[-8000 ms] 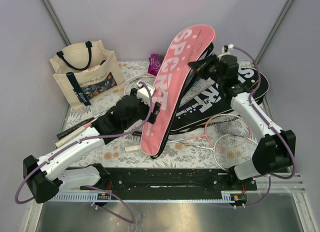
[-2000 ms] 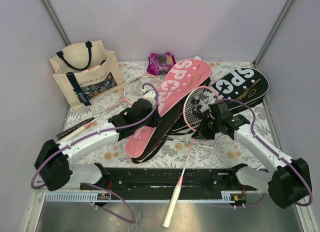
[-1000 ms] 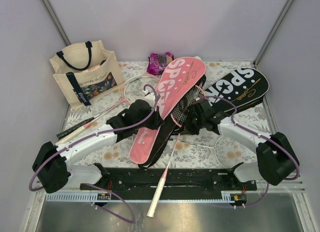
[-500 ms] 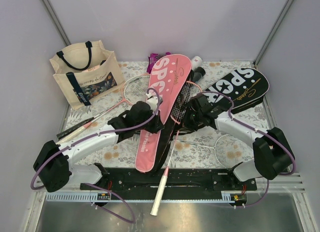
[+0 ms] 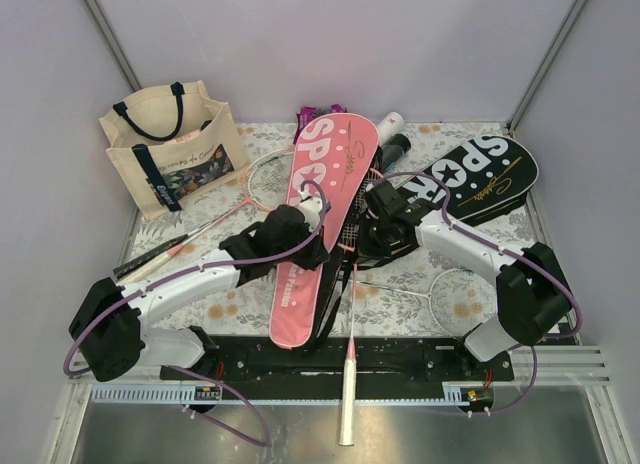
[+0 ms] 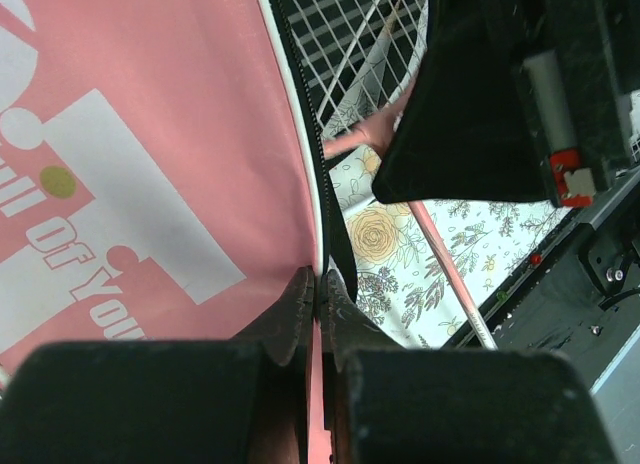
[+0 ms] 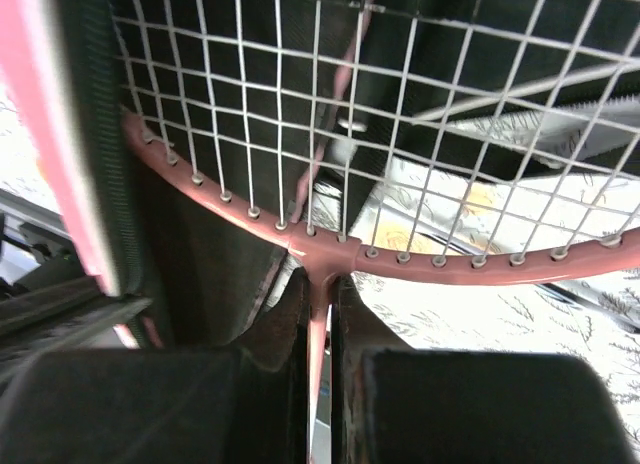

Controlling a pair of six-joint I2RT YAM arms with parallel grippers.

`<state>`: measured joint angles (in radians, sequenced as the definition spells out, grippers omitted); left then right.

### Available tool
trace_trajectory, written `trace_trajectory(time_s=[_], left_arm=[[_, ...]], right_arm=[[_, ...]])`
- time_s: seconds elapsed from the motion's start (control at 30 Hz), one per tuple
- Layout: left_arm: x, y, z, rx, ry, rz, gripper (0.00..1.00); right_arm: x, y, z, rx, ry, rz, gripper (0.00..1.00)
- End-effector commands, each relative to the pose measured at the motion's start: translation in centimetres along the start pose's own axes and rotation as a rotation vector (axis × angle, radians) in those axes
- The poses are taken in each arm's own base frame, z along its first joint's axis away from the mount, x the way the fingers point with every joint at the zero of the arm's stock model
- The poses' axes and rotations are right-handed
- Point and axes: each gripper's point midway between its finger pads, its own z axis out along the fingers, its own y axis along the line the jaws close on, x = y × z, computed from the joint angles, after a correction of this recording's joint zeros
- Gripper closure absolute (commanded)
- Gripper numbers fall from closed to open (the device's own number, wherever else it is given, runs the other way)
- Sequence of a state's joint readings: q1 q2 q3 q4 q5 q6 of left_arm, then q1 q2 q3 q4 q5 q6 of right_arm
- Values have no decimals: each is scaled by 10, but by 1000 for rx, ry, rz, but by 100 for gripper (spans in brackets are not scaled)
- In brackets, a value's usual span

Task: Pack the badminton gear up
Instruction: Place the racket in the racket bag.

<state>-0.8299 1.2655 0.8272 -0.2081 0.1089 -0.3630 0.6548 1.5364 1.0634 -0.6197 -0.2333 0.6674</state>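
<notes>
The pink "SPORT" cover (image 5: 325,209) lies down the middle of the table, its black zip edge gaping on the right side. My left gripper (image 5: 318,248) is shut on the rim of the cover's pink top flap (image 6: 150,164), fingertips pinching it (image 6: 322,284). My right gripper (image 5: 363,239) is shut on the pink racket's shaft just under the throat (image 7: 320,284). The racket's strung head (image 7: 400,114) sits partly inside the cover's opening. Its shaft (image 5: 352,314) runs toward the near edge, white handle (image 5: 347,409) hanging past the base rail.
A black "SPORT" cover (image 5: 480,179) lies at the back right, a white and a black tube (image 5: 392,129) behind the pink cover. A white racket (image 5: 455,284) lies right, another racket (image 5: 265,179) left. Canvas tote (image 5: 170,149) stands back left; snack packet (image 5: 308,112) behind.
The pink cover has swung to lie more lengthwise, and the racket has turned with its handle now pointing straight at the near edge, its head deeper in the cover's opening. My left gripper has stayed shut on the cover.
</notes>
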Motion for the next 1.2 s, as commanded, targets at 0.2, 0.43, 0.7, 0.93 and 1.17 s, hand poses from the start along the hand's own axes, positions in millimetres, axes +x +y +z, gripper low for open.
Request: trace_trajectory(time_s=[0.2,0.43,0.7,0.93,1.17], left_arm=[[-3,-23,0,83,-24,9,100],[2,-25,-7,90,-40,-7,100],[0,-26,-6,98,-48,2,100],[4,-45,-10,184,-13,42,100],[8,-47,-7,194,3,55,100]], right_arm=[[-84,62,-17,-217,-341,-56,100],[-84,86,-4,-390,-308,-99,100],[-68,75,4,-442,-351,-209,100],[-93,101,-8,-505,-420,-282,100],[-102,83,-13,-408,-419,-153,100]])
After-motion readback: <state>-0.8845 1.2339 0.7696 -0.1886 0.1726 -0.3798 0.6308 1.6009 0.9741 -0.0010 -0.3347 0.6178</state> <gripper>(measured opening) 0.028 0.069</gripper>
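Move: The pink racket bag, its edge still pinched in the left fingers, has its middle about 6 cm ahead and 9 cm left of the right hand, and some 6 cm ahead, 3 cm left and slightly below the left hand. The right hand holds the racket by its throat, the head about 12 cm ahead and 2 cm right. The black bag lies about 17 cm ahead and 29 cm right of the right hand; the black tube 27 cm ahead, 10 cm right. The racket, still gripped at the throat, is worked in behind the pink flap: the right hand carries it forward and left about 8 cm while rising, dips down and slightly back, then goes forward and up again, its fingers swinging forward and left some 30 degrees. The left hand keeps its pinch on the bag's edge and draws it back about 3 cm. ##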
